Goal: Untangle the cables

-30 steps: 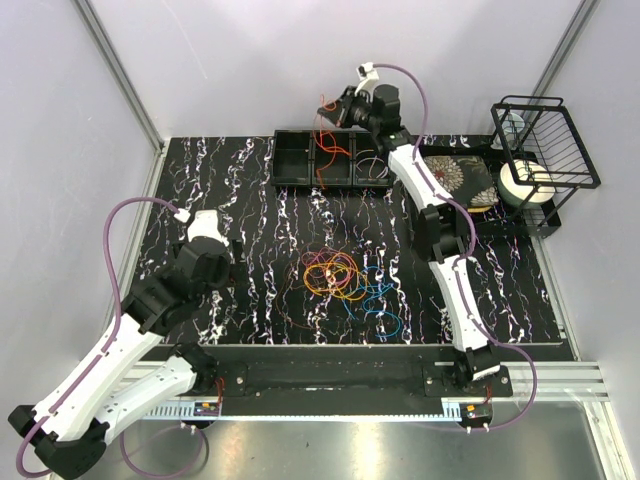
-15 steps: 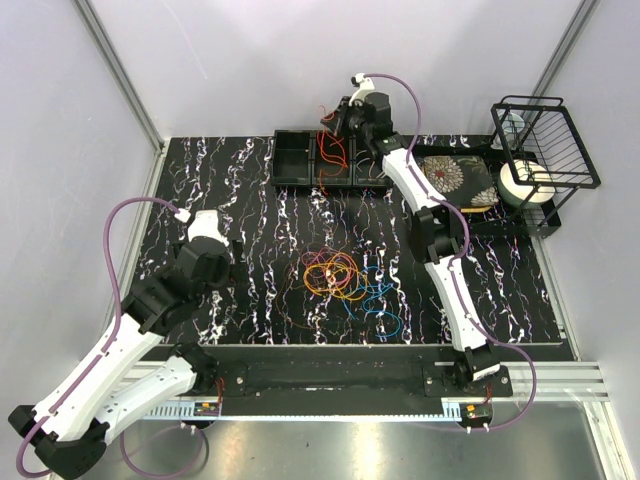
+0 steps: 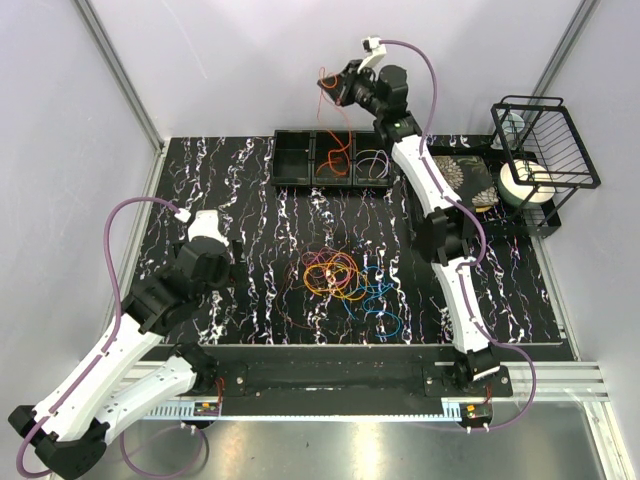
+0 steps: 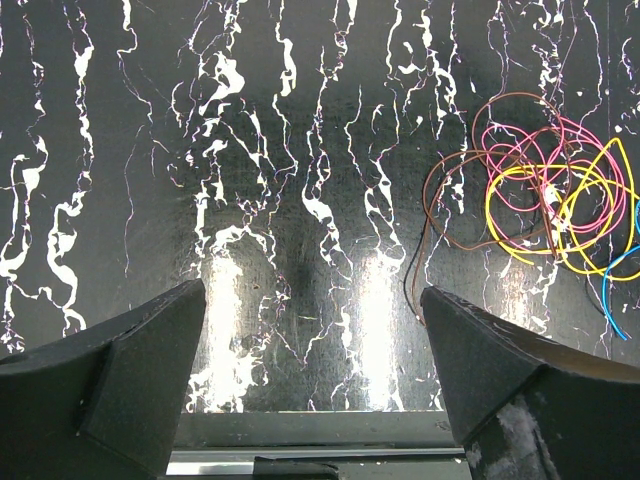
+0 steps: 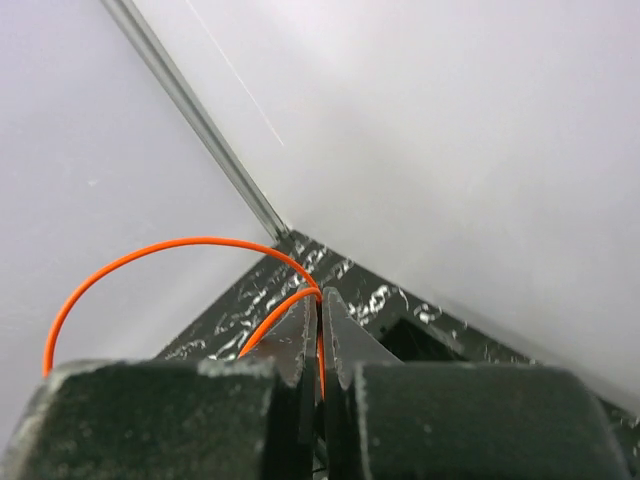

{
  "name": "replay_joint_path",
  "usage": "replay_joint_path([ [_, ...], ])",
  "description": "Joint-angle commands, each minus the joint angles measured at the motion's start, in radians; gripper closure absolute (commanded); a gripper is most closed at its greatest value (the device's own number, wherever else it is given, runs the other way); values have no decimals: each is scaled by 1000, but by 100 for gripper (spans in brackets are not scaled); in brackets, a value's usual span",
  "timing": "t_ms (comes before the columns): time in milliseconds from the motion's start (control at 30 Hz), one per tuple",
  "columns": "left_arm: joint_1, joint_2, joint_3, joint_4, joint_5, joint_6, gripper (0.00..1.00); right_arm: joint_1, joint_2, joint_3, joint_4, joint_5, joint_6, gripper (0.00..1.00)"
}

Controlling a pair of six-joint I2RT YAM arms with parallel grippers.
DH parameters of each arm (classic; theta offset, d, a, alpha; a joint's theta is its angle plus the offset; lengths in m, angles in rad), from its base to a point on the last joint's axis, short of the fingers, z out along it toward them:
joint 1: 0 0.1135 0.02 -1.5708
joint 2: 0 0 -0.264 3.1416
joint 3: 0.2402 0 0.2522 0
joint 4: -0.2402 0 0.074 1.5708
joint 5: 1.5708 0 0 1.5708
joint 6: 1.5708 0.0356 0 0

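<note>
A tangle of cables (image 3: pixel 335 272), pink, yellow, orange and brown, lies at the table's middle, with blue loops (image 3: pixel 385 310) to its right. It also shows at the right of the left wrist view (image 4: pixel 545 190). My right gripper (image 3: pixel 337 92) is raised high above the black divided tray (image 3: pixel 291 158) at the back and is shut on an orange cable (image 5: pixel 190 246) that arcs from its jaws. My left gripper (image 4: pixel 312 300) is open and empty over bare table, left of the tangle.
The tray's middle compartment holds orange cables (image 3: pixel 334 158), the right one pale loops (image 3: pixel 372 162). A patterned plate (image 3: pixel 452 176) and a black wire rack (image 3: pixel 540 150) with a white roll stand at the back right.
My right gripper dipped toward the tray, then rose up and back with the orange cable still in its jaws. The left arm has not moved.
</note>
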Motion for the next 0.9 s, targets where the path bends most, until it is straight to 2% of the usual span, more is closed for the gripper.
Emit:
replay_joint_path([
  [0, 5, -5, 0, 54, 9, 12, 8, 8, -45, 59, 64, -11, 14, 100],
  [200, 7, -6, 0, 52, 12, 12, 8, 10, -2, 55, 99, 0, 0, 100],
  [600, 7, 1, -2, 54, 10, 12, 8, 8, 128, 75, 222, 121, -70, 100],
  [733, 5, 7, -2, 54, 13, 14, 8, 13, 128, -14, 204, 176, -125, 100],
  [867, 5, 10, 0, 56, 13, 14, 8, 25, 107, -96, 161, 158, -148, 100],
])
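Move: The middle compartment of the black organizer lies almost straight under the right gripper, about 32 cm down and perhaps 2 cm back. The organizer's right compartment, with the white cable, is some 11 cm to the right of the middle one, and its empty left compartment about 11 cm to the left of it. From the left gripper, the middle compartment lies roughly 40 cm ahead, 25 cm to the right and 18 cm down. Keep the orange cable pinched in the shut right gripper: lift it a couple of centimetres, pause briefly, then lower it about 10 cm towards the middle compartment while reaching some 5 cm forward towards the back wall. Turn the fingers slightly clockwise as you sink, so more of the dangling cable goes down into the compartment. ##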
